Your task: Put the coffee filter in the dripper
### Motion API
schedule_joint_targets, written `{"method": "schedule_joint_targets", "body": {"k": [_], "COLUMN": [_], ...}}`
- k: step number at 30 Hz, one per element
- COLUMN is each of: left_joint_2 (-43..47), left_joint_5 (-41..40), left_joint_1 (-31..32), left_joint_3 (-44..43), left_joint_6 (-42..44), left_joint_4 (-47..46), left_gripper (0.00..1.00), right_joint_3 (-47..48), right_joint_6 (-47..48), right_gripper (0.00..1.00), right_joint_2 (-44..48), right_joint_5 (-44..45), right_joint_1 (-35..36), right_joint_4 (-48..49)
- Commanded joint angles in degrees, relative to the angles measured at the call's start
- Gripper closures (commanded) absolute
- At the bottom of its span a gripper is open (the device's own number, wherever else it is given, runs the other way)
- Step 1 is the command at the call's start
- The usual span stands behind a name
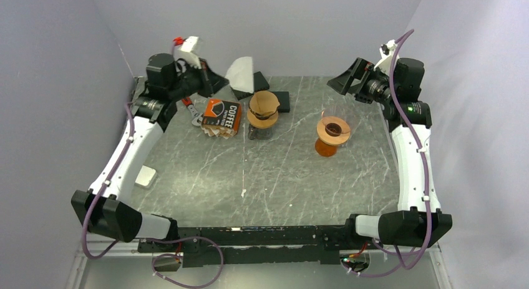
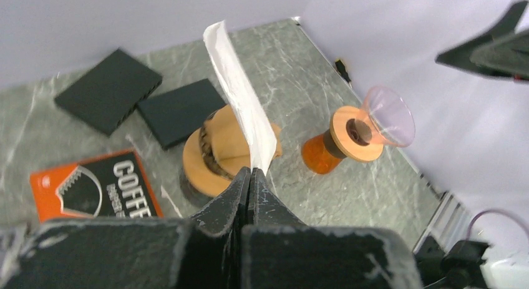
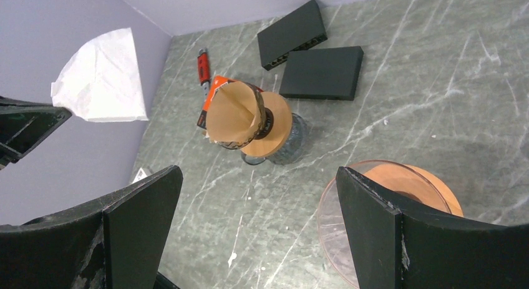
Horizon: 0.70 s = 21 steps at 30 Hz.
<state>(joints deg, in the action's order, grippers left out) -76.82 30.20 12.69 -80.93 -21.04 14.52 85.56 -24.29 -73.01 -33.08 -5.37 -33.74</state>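
Note:
My left gripper (image 1: 215,83) is shut on a white paper coffee filter (image 1: 242,73) and holds it up in the air at the back left. In the left wrist view the filter (image 2: 240,108) stands edge-on out of the shut tips (image 2: 251,171). It also shows in the right wrist view (image 3: 103,77). An empty clear dripper (image 1: 332,130) with a wooden collar sits on an orange base at the right (image 2: 387,114) (image 3: 380,201). A second dripper (image 1: 263,108) on a glass carafe holds a brown filter (image 3: 234,114). My right gripper (image 1: 343,83) is open and empty, above the clear dripper (image 3: 259,226).
An orange coffee filter pack (image 1: 221,117) lies left of the carafe. Two black blocks (image 1: 261,82) (image 1: 282,100) lie at the back. A red-handled tool (image 1: 187,105) lies by the left arm. A small white piece (image 1: 146,176) lies at the left edge.

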Motion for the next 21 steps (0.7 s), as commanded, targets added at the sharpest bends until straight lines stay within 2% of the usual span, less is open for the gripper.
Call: {"method": "schedule_joint_targets", "body": {"k": [1,5,7,10,13,21], "left_joint_2": [-3.1,-3.3,-1.8,1.7,3.7,3.1], "left_joint_5": [1.0,0.4,2.4,1.3,2.3,2.9], "left_joint_1": [7.3,13.2,14.8,17.9,19.4,22.1], "left_joint_3": [-7.3,-7.9,-5.3,0.8,4.3,5.7], "left_joint_6": [15.4,27.5,34.6,44.3,52.1,69.7], "left_joint_4": [1.9,2.4,0.1,-5.5,-8.0,-6.1], "left_gripper": [1.0,1.0,1.0,1.0,1.0,1.0], "right_joint_3": [0.7,1.1,1.4,1.5,1.6,2.9], "right_joint_6": [-0.2,0.2,0.5,0.7,0.6,4.0], "right_gripper": [0.0,0.0,0.0,0.0,0.0,0.01], "right_joint_2": [1.1,0.4,0.0,-0.4,-0.9,-2.1], "right_joint_5": [-3.8,-6.8,-8.7,-12.0,-15.9,-22.1], "right_joint_1": [0.1,0.1,0.1,0.1,0.2,2.8], "right_joint_4": [3.8,4.2,4.5,5.9,7.4,7.1]}}
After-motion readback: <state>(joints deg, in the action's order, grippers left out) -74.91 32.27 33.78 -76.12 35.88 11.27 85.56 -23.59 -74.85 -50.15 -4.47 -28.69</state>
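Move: The left gripper holds the white coffee filter. The clear dripper on its amber stand lies about 36 cm to its right, roughly level fore and aft and 20 cm below; the dripper with the brown filter stands on the way, some 13 cm right, 3 cm ahead and 20 cm below. The coffee box sits 5 cm ahead, 4 cm left and 34 cm down. From the open right gripper the clear dripper is 20 cm below, about 2 cm right and 1 cm ahead. Bring the left gripper about 11 cm right and 6 cm back, quick at first then slowing, nearly level, to carry the pinched white filter towards the clear dripper. Roll it some 60 degrees about its fingers, clockwise from behind, swinging the tips farther right. Ease the open right gripper about 4 cm left and slightly up, turning it counter-clockwise. ##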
